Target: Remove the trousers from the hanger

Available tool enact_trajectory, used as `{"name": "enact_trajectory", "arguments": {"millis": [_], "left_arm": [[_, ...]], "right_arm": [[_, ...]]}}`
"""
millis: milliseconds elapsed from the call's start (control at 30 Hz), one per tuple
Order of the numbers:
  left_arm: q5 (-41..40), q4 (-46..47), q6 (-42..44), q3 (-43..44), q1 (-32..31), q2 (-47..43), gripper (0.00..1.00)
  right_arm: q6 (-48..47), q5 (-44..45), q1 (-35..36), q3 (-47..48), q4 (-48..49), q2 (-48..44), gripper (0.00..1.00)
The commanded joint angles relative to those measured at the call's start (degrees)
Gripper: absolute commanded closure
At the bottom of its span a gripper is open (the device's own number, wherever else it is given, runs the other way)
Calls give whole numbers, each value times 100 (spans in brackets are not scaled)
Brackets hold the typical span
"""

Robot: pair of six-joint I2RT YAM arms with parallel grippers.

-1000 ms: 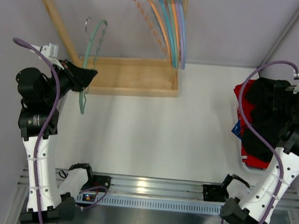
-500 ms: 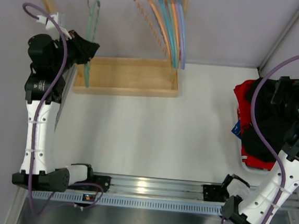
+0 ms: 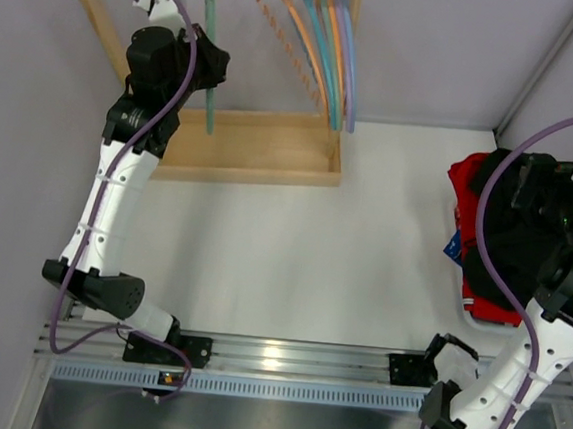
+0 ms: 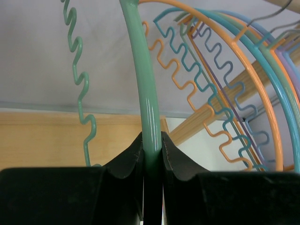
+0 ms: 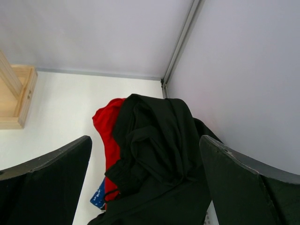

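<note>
The mint-green hanger (image 3: pixel 210 114) hangs upright at the wooden rack's top rail, bare of any cloth. My left gripper (image 3: pixel 215 68) is shut on its smooth arm; in the left wrist view the hanger (image 4: pixel 147 93) runs up from between the closed fingers, with my left gripper (image 4: pixel 152 137) pinching it. The black trousers (image 3: pixel 511 229) lie crumpled at the table's right edge, on top of a red garment (image 3: pixel 463 182). My right gripper (image 5: pixel 145 139) is open and empty above the trousers (image 5: pixel 159 140), apart from them.
The wooden rack (image 3: pixel 242 148) stands at the back left, with several orange, blue and purple hangers (image 3: pixel 320 57) on its rail, close to the right of the mint one. The red garment (image 5: pixel 104 125) and a blue tag (image 5: pixel 98 199) lie under the trousers. Grey walls close in on both sides.
My left arm has carried the hanger up and to the right, from beside the rack's left post to the top rail. My right arm has barely shifted over the trousers.
</note>
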Motion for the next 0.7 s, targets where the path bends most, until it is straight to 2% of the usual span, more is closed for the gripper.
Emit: {"name": "enact_trajectory", "arguments": {"millis": [0,133,667], "left_arm": [[-493,557,109,640,-164,104,100],[-749,557,101,816,-288,376,100],[-740,680,276,983,-815,1115,100]], "right_arm": [[99,-58,-52,-42,97,-90,1],[151,-85,-51,-51,114,-108,1],[90,-23,-60,-139,114,-143,1]]}}
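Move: The left gripper holds the empty green hanger. The spot on the wooden rail for its hook is about 10 cm ahead of the gripper, 4 cm right and 9 cm above. The nearest orange hanger hangs roughly 11 cm right and 8 cm ahead; the bunch of other hangers is some 17 cm right and 10 cm ahead, all near hand height. For the right hand, that rail spot is about 30 cm ahead, 45 cm left and 11 cm up. Bring the left gripper, still pinching the green hanger by its near arm, up slightly and forward, then carry it right towards the orange hanger while still reaching forward. Sink about 4 cm from the top of that rise to set the hook over the rail; overall go some 5 cm right and 5 cm forward, keeping the wrist nearly level and the fingers closed. ##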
